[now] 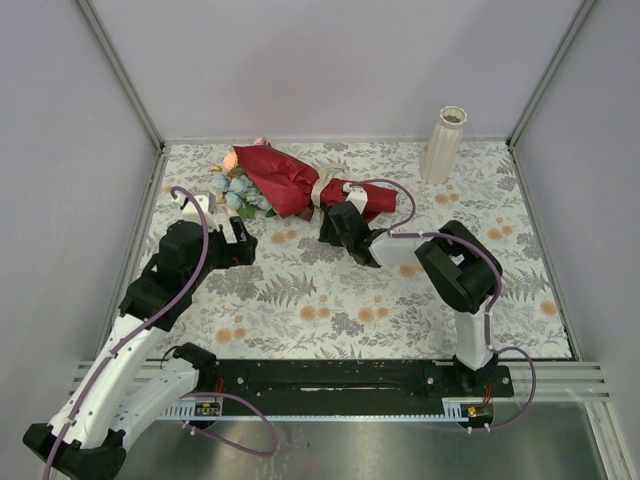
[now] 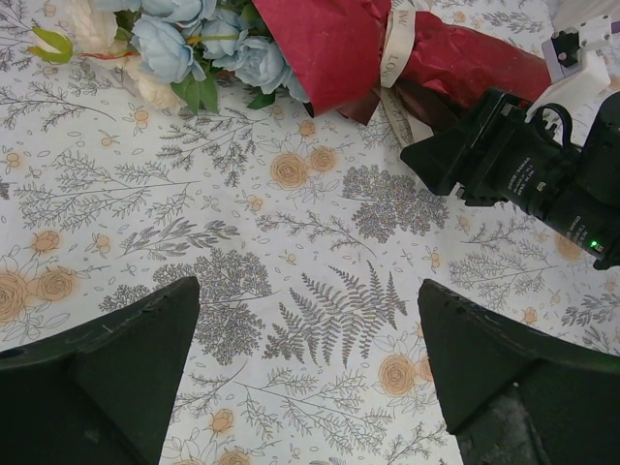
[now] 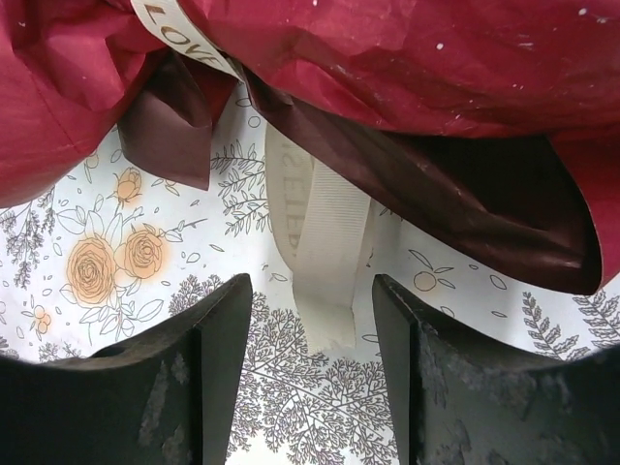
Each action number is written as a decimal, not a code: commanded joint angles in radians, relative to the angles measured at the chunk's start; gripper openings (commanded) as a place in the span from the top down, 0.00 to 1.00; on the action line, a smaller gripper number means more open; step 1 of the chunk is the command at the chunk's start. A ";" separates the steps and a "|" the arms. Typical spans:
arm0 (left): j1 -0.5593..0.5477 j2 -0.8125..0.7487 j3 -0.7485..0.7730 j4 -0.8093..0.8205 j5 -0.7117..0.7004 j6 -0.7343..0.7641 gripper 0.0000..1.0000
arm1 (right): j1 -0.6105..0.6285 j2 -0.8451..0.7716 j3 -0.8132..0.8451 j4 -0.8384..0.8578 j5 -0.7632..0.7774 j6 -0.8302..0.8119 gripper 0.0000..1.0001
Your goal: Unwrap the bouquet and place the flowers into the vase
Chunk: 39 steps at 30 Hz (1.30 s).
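The bouquet (image 1: 290,180) lies on its side at the back of the table, in crinkled dark red paper (image 2: 339,39) tied with a cream ribbon (image 2: 395,48). Its flowers (image 1: 235,190), pale blue and cream roses (image 2: 184,48), point left. The cream ribbed vase (image 1: 443,145) stands upright at the back right. My right gripper (image 1: 337,215) is at the tied end of the bouquet. It is open, and a loose ribbon tail (image 3: 325,242) hangs between its fingers (image 3: 312,320) without touching them. My left gripper (image 1: 248,245) hovers wide open over the cloth (image 2: 308,320), just in front of the flowers.
A floral-printed tablecloth (image 1: 330,300) covers the table. Grey walls and metal rails (image 1: 130,90) close in the left, back and right sides. The right arm's black wrist (image 2: 513,170) shows at the right of the left wrist view, close to the bouquet's stem end.
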 commanded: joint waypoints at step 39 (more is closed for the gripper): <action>-0.004 -0.047 -0.012 0.040 -0.108 -0.003 0.02 | -0.135 0.088 0.493 -0.404 -0.300 -1.060 0.19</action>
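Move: Just beyond the right hand, the wrapped stem end lies about 9 cm ahead and 5 cm to its right, roughly level with the low fingertips. The ribbon's tied band is some 10 cm ahead and 3 cm left, and its loose tail lies right between and under the open fingers, about 2 cm ahead. From the raised left hand, the stem end is roughly 25 cm ahead, 23 cm right and 21 cm down. Sweeping low to its right by about 7 cm, the right hand leaves the ribbon tail, then climbs some 13 cm while reaching forward and swinging back left. It finally sinks about 7 cm over the wrapped stems beside the band, turning counter-clockwise and rolling its left side down, each some 35 degrees, as the fingers open wider. ##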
